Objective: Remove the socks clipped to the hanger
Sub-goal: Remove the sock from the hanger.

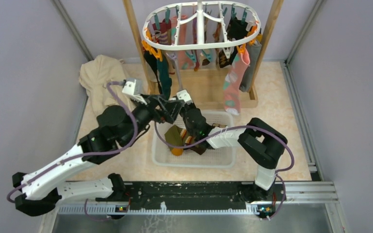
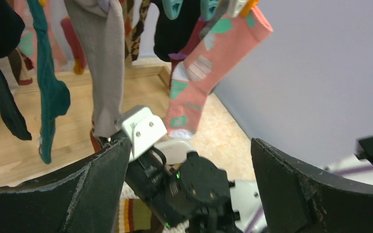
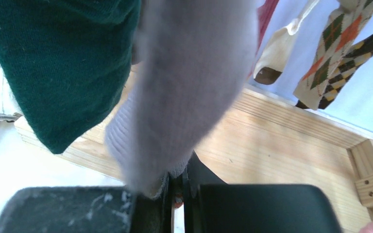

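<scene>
The white oval hanger [image 1: 201, 26] hangs from a wooden frame, with many socks clipped under it. A grey sock [image 1: 175, 70] hangs at the front left, and my right gripper [image 1: 178, 100] is shut on its lower end. In the right wrist view the grey sock [image 3: 189, 87] runs down into the closed jaws of the right gripper [image 3: 177, 191], beside a dark green sock [image 3: 63, 63]. My left gripper [image 1: 167, 108] stands wide open just left of the right one, holding nothing. Through the left gripper [image 2: 189, 145] I see the grey sock [image 2: 104, 63] and a pink patterned sock [image 2: 209, 73].
A white mesh basket [image 1: 161, 158] under the arms holds several loose socks. A beige cloth [image 1: 99, 77] lies at the back left. The wooden frame [image 1: 268, 39] has a base board [image 3: 281, 145] on the floor. Grey walls close in on both sides.
</scene>
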Controlling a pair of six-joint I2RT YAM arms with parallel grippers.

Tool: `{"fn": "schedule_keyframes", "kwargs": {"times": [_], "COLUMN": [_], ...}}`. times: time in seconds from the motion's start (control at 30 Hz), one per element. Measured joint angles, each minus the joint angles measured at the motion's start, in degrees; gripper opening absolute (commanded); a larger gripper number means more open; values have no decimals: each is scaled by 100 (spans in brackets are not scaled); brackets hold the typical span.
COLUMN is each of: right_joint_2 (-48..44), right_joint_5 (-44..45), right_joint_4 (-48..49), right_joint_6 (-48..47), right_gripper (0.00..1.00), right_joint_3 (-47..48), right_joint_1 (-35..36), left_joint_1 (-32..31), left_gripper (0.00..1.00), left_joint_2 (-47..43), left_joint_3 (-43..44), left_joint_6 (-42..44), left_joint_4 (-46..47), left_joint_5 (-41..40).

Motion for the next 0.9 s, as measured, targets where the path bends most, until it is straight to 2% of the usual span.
{"fn": "schedule_keyframes", "kwargs": {"times": [0.47,0.73,0.9], "right_joint_2": [24,26,26], "right_joint_5": [1233,1615,1738], "right_joint_4": [490,748,815], "right_joint_6": [-1095,-1558,-1609], "right_gripper": [0,0,0], "right_joint_3": [0,0,0], "right_joint_1": [317,332,345], "left_joint_1": [48,380,651], "left_gripper": [99,99,96], "left_joint_2": [1770,2332,2522], "left_joint_3": [1403,1727,1788], "left_joint_6": [651,879,927], "left_joint_4": [686,785,920], "left_joint_5": [-1692,-1993,-1996]}}
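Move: The lavender clip that holds the grey sock is about 23 cm ahead of the left hand, 2 cm to its right and 8 cm above. The orange clip with the teal sock is some 6 cm left of it, and an empty teal clip about 6 cm to its right, both about level with it. From the right hand, already shut on the grey sock's lower end, the lavender clip lies roughly 6 cm ahead, 5 cm left and 28 cm up. Forward and slightly upward goes the left hand, open, some 12 cm towards the lavender clip, while its wrist swings counter-clockwise by nearly 30 degrees so the fingers face the clip. The right hand keeps its pinch on the grey sock's lower end and shifts about 4 cm right and a little up, turning clockwise. ##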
